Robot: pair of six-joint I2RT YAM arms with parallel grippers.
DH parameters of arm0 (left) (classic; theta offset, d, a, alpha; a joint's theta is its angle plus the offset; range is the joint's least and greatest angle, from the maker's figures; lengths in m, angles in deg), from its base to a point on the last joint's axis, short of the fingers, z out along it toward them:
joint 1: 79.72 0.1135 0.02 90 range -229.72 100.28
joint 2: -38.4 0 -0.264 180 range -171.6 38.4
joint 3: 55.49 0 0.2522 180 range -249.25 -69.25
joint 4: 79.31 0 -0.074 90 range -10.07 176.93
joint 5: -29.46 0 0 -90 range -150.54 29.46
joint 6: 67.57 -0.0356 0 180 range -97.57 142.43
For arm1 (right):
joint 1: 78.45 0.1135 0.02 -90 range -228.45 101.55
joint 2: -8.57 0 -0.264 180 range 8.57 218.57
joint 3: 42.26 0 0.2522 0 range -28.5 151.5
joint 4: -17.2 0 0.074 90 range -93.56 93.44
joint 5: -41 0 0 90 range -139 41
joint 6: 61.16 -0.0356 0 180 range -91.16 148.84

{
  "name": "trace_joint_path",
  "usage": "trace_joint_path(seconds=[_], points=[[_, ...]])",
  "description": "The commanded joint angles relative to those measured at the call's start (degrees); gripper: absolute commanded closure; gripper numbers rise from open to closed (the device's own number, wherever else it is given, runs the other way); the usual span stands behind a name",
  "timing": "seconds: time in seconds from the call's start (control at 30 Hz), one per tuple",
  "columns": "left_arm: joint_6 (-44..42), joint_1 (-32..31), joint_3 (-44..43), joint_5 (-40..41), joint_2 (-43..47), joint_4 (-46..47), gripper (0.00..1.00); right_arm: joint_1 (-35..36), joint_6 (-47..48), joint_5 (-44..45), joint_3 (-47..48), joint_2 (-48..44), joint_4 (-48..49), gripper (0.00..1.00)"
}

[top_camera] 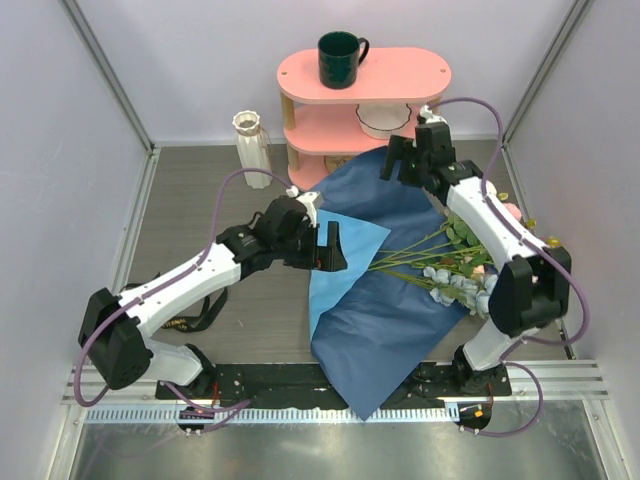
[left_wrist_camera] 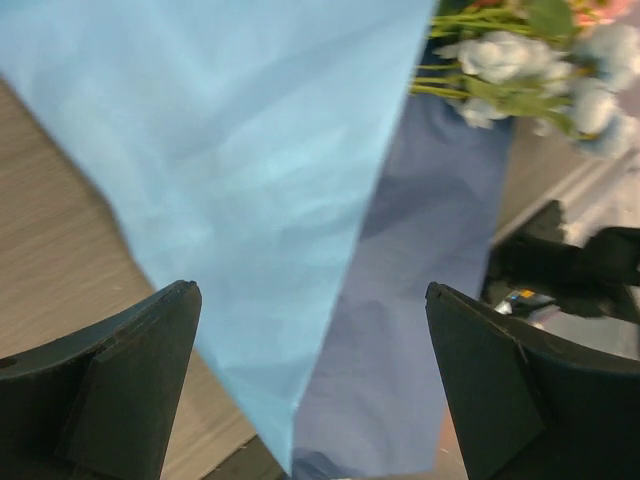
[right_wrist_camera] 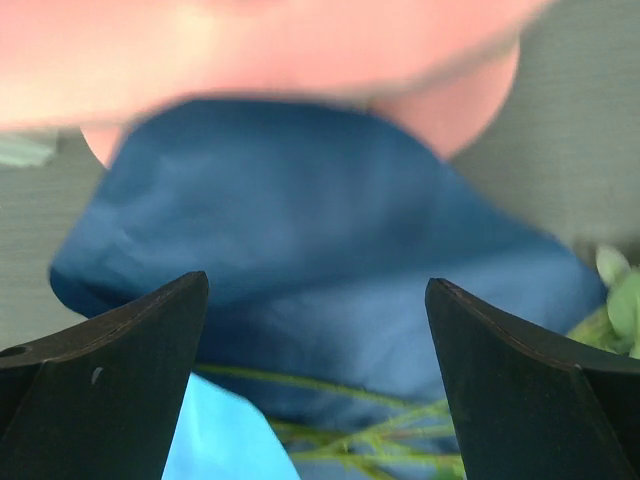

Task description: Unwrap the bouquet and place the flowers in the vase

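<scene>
The bouquet's blue paper sheet [top_camera: 380, 300] lies spread open on the table, with a light blue flap [top_camera: 340, 260] folded over its left side. The flowers [top_camera: 455, 275] rest on the sheet at the right, green stems pointing left and pale blue blooms [left_wrist_camera: 520, 70] near the right arm. My left gripper [top_camera: 327, 248] hovers open over the light blue flap [left_wrist_camera: 230, 170], holding nothing. My right gripper [top_camera: 404, 163] hangs open above the sheet's far corner [right_wrist_camera: 320, 220], with the stems [right_wrist_camera: 380, 430] below it. The cream ribbed vase [top_camera: 251, 148] stands upright at the back left, apart from both grippers.
A pink three-tier shelf [top_camera: 400, 75] stands at the back, close behind my right gripper, with a dark green mug [top_camera: 340, 58] on top and a white bowl [top_camera: 383, 120] on the middle tier. Grey walls enclose the table on three sides.
</scene>
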Motion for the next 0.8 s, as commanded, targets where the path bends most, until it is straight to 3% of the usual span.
trace_joint_path(seconds=[0.0,0.13,0.23,0.27,0.33,0.43,0.47,0.6,0.77], points=[[-6.81,-0.34,-4.14,7.52,-2.26,-9.27,0.0,-0.06,-1.89,-0.18,-9.37,-12.29,-0.87,0.04],[-8.84,-2.53,-4.93,7.15,-3.06,-9.52,0.0,0.03,-4.44,-6.48,-22.26,-21.15,2.11,0.04],[-7.7,-3.15,-1.96,6.72,-0.96,-6.82,0.0,0.12,-5.24,-19.04,-34.55,-27.3,9.56,0.03],[-6.91,-3.15,-0.64,6.02,1.23,-2.97,0.0,0.21,-6.28,-27.61,-37.92,-28.73,15.77,0.02],[-5.85,-3.15,2.27,4.35,3.44,0.22,0.0,1.08,-9.35,-33.82,-47.04,-31.37,23.35,0.0],[-4.88,-3.15,3.77,3.73,6.61,4.18,0.0,7.22,-14.11,-34.3,-52.35,-31.91,32.77,0.0],[-4.8,-3.24,3.77,4.17,7.22,5.32,0.0,12.11,-14.64,-32.89,-52.54,-30.43,35.31,0.0],[-3.22,-3.24,5.17,7.68,12.57,6.64,0.0,20.32,-16.57,-27.79,-48.61,-21.56,40.96,0.0],[-1.02,-3.15,11.23,17.16,24.08,7.53,0.0,27.71,-17.8,-26.72,-31.83,-8.11,41.23,0.02]])
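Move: The light-blue paper flap's middle lies about 16 cm back from the right hand, some 15 cm to its left and roughly 19 cm below. The bare flower stems run to the right of it, their middle about 19 cm back and 4 cm right of this hand; the pink shelf stands around 10 cm ahead and 7 cm left. From the left hand, the flap's middle is about 8 cm ahead, 2 cm right and 16 cm below. With its fingers kept wide open, the right hand leaves the shelf side and draws straight back, then sinks some 10 cm as it swings left over the stems to the light-blue flap, ending about 23 cm back and 18 cm left, turned some 40 degrees counter-clockwise, its left side raised and one finger now under the paper. The left hand, also open, first dips about 3 cm and then rises to some 4 cm above its start, easing slightly left and tipping its fingers up. ##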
